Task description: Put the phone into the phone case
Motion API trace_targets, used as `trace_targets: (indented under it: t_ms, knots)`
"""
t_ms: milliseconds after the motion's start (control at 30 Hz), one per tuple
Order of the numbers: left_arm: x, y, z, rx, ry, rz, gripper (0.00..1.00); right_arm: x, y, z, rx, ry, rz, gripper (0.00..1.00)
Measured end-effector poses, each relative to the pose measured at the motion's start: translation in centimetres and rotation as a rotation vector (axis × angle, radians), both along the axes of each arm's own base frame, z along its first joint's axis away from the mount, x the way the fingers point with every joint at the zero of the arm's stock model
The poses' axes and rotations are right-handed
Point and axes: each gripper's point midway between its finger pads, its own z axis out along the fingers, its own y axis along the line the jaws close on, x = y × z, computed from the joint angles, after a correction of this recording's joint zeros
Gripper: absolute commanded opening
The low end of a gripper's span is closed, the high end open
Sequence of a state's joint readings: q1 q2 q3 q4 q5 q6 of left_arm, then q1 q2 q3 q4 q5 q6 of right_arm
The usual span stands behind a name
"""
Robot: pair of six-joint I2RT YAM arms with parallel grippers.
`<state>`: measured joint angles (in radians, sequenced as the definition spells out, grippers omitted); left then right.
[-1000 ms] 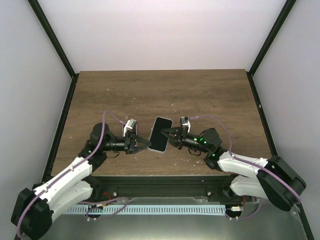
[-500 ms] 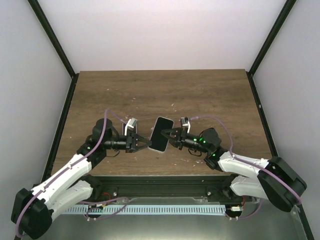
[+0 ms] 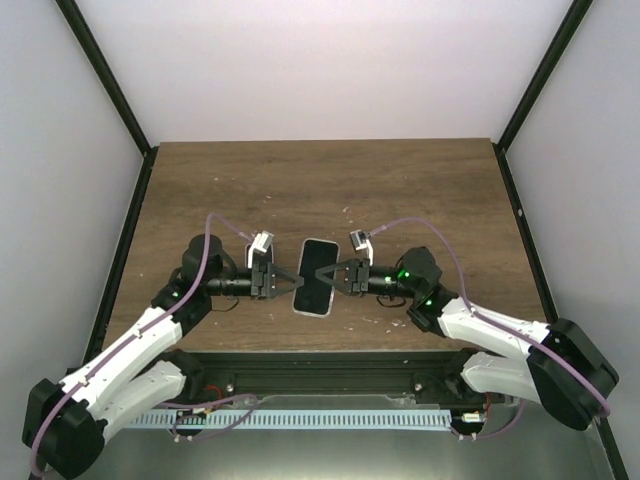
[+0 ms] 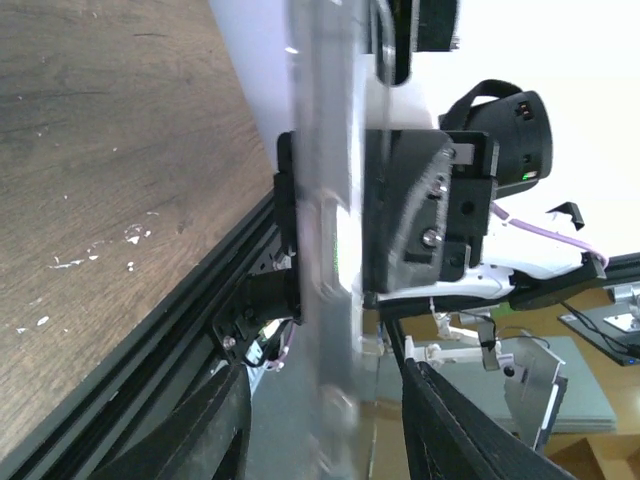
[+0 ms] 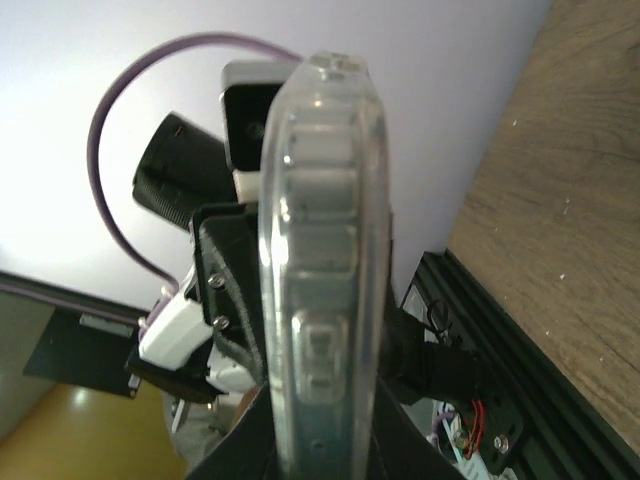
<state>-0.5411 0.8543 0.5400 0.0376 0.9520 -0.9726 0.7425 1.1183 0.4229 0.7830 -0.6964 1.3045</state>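
Observation:
The phone (image 3: 314,277), dark screen up, hangs high above the table's near middle, between both grippers. Seen edge-on in the right wrist view, the clear phone case (image 5: 322,150) wraps the phone's grey side and buttons (image 5: 322,345). My right gripper (image 3: 338,277) (image 5: 320,445) is shut on the case's right edge, a finger pressed on each face. My left gripper (image 3: 290,280) (image 4: 330,425) stands open at the left edge. The blurred phone case (image 4: 325,250) lies between its fingers (image 4: 200,430), with a gap on each side.
White flecks (image 3: 372,322) are scattered over the brown wooden table (image 3: 320,180). A black frame rail (image 3: 320,357) runs along the near edge by the arm bases. Black posts and pale walls close in both sides.
The left gripper closed on the phone's left edge, then opened. The phone shifted slightly left and toward the near edge, and the right gripper moved with it.

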Motion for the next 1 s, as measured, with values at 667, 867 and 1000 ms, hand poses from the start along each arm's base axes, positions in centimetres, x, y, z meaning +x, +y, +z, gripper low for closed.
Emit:
trace_targets:
  t_ms: [667, 867, 1000]
  knots:
    - [0.0, -0.6, 1.0, -0.043, -0.056, -0.043, 0.0, -2.5, 1.1, 1.3, -0.047, -0.154, 0.148, 0.57]
    - [0.6, -0.3, 1.6, -0.047, -0.087, 0.01, 0.0, -3.6, 0.5, 1.5, -0.042, -0.165, 0.154, 0.61]
    - [1.3, 0.1, 2.3, -0.053, -0.127, 0.073, 0.0, -4.6, 0.2, 0.7, -0.059, -0.145, 0.167, 0.54]
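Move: The phone, already in its clear case, hangs in mid-air between the hands. Its middle is about 4 cm to the right of the left hand and 1 cm farther out, at hand height; the open left fingers straddle its left edge. The right hand pinches the opposite edge, the middle some 2 cm to its left and 1 cm back. The lavender-cased phone lies on the table, roughly 10 cm left of the left hand, 11 cm farther out and 22 cm below. Back and slightly up goes the right hand, still pinching its edge of the cased phone, while the left fingers close on the left edge. The right fingers then open wide and the hand keeps drawing back towards the near end, about 5 cm in all, its fingers tipping some 10 degrees. The left hand keeps its pinch and finishes about 2 cm higher and 1 cm farther forward. ##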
